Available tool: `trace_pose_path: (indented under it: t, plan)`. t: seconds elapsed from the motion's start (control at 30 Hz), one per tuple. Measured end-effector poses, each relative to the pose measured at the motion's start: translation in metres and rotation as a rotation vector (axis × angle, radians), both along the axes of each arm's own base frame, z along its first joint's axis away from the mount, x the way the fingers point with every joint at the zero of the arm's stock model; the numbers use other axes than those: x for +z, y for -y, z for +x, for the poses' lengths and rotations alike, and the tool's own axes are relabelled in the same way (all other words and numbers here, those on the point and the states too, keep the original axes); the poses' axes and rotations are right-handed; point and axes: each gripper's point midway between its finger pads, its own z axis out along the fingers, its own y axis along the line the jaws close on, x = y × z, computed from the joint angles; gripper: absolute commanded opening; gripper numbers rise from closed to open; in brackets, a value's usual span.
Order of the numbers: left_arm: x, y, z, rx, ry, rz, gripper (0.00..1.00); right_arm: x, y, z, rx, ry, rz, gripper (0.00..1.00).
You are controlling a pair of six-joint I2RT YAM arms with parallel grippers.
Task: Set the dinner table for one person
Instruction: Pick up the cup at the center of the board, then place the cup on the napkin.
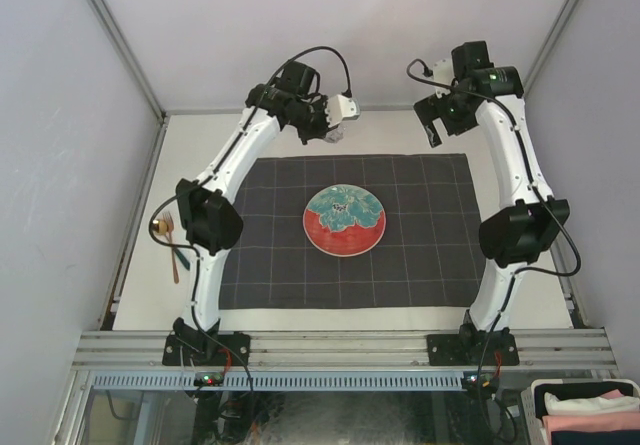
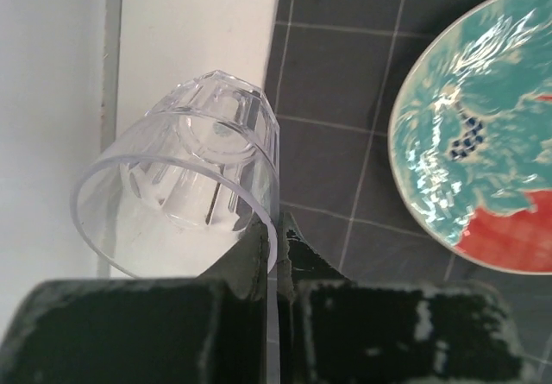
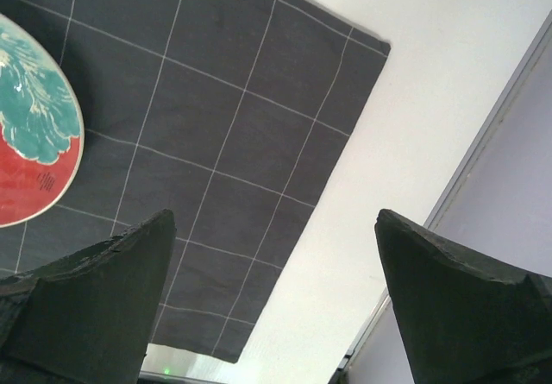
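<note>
My left gripper (image 1: pixel 330 125) (image 2: pixel 278 239) is shut on the rim of a clear faceted glass (image 1: pixel 338 133) (image 2: pixel 177 181), which hangs tilted just beyond the middle of the far edge of the dark checked cloth (image 1: pixel 420 235) (image 2: pixel 345 82). A round plate (image 1: pixel 344 220) (image 2: pixel 483 134) (image 3: pixel 30 125), teal and red, lies at the cloth's middle on the off-white dinner table (image 1: pixel 400 305) (image 2: pixel 198 22) (image 3: pixel 414 99). My right gripper (image 1: pixel 433 125) (image 3: pixel 274 220) stands open and empty above the cloth's far right corner (image 3: pixel 216 99).
A gold spoon (image 1: pixel 168 237) lies on the table left of the cloth, beside my left arm's elbow. Grey rails and purple-grey walls (image 1: pixel 60 165) border the table. A bin of folded cloths (image 1: pixel 590 410) sits below the near right corner.
</note>
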Motion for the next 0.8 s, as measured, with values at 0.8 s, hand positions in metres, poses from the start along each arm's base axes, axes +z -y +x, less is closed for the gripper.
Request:
trace_pose_path:
  t: [0.8]
  plan:
    - [0.011,-0.079,-0.051,0.24,-0.21,-0.028,0.0,0.0,-0.002,-0.029,0.044,-0.006,0.065,1.0]
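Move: The left hand already holds the clear cup by its rim wall, the cup's middle about 4 cm ahead, 3 cm right and 3 cm below. The open far-left part of the dark placemat lies level with this hand, some 16 cm left and 21 cm below; the plate is about 14 cm back, 3 cm right and 20 cm down. From the empty right hand, that part of the mat is roughly 5 cm ahead, 45 cm left and 25 cm down. Still pinching the cup's wall, the left hand draws back about 7 cm while rising some 5 cm and drifting right, then reverses into a swing of about 11 cm to the left, sinking and easing a little forward, towards the mat's open far-left part as the wrist turns counter-clockwise and tips down. The right hand, fingers wide open and empty, backs off about 3 cm. ##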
